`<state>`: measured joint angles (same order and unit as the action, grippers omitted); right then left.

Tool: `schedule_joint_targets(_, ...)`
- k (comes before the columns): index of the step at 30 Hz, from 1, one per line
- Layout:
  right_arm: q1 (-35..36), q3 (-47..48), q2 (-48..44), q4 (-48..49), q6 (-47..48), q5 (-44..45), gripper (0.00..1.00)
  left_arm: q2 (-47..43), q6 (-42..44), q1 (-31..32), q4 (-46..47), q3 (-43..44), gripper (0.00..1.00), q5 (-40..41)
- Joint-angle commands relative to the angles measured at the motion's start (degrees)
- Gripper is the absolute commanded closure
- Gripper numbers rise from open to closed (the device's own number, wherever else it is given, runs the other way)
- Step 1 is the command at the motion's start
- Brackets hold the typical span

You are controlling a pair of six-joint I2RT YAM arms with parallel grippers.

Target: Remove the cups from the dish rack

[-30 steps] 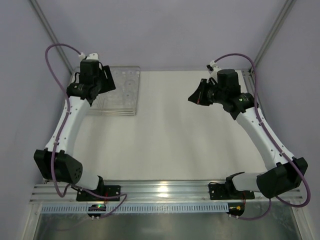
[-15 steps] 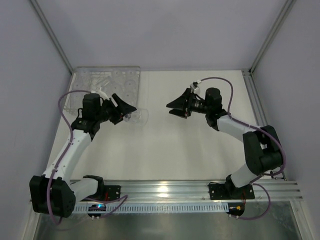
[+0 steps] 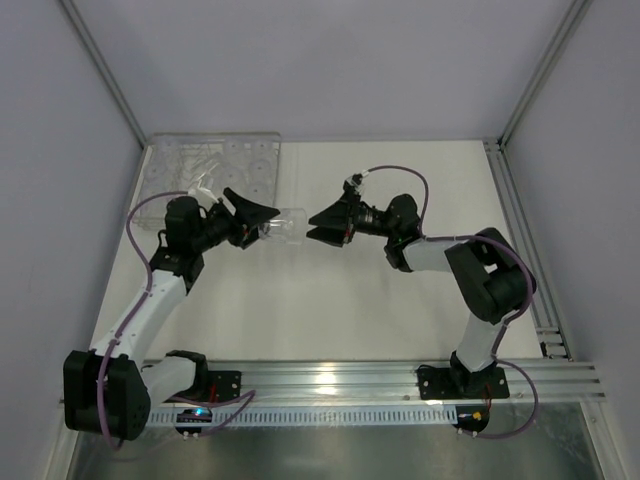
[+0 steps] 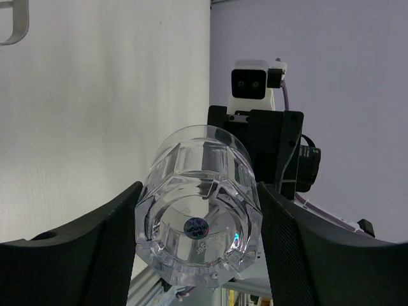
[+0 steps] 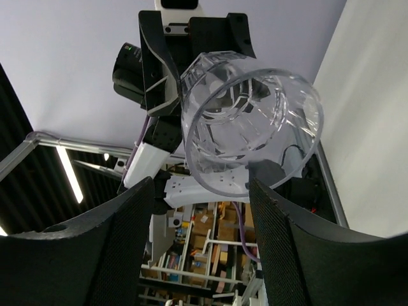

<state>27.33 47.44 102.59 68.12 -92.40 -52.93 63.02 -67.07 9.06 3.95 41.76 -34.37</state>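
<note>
A clear plastic cup [image 3: 285, 226] hangs above the table's middle, lying on its side. My left gripper [image 3: 262, 222] is shut on its base end. In the left wrist view the cup [image 4: 201, 236] sits between both fingers [image 4: 108, 248] with its stickered bottom toward the camera. My right gripper [image 3: 318, 226] faces it from the right, open. In the right wrist view the cup's open rim [image 5: 252, 127] hangs just ahead of that gripper [image 5: 201, 185], its lower edge by the right fingertip. The dish rack [image 3: 160, 165] lies at the back left with several clear cups [image 3: 235, 165] in it.
The white table top [image 3: 400, 300] runs between the arms. A metal rail [image 3: 330, 380] crosses the near edge by both arm bases. Grey walls and slanted frame posts [image 3: 105, 75] close in the back and sides.
My left arm has left the dish rack and carried a cup to the middle of the table. My right arm has swung in from the back right and now faces the cup's rim.
</note>
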Motion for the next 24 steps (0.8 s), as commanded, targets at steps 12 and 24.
schedule_joint_targets(12, 2.7, 7.8, 5.4, 20.2, -12.3, -3.0, 0.78, 0.3, 1.5, 6.8, 1.0, 0.3, 1.0, 3.5)
schedule_joint_targets(24, 2.7, 1.9, -3.2, 0.9, 3.3, -5.0, 0.96, -0.5, 14.0, 6.6, -23.9, 9.5, 0.0, 22.5)
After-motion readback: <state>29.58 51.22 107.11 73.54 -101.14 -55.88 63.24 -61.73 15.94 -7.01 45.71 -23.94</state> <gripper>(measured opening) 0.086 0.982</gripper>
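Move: The left hand holds the cup by its base, the cup's middle lying about 3 cm to its right and 1 cm ahead, roughly level. From the empty, open right hand the cup's middle is some 6 cm to the left and 1 cm ahead, about level, with the open rim facing its fingers. The dish rack stands about 16 cm left of the left hand, 11 cm farther out and some 20 cm below. Left hand carries the cup about 3 cm right; the other, edging left, pinches its rim; left lets go. ##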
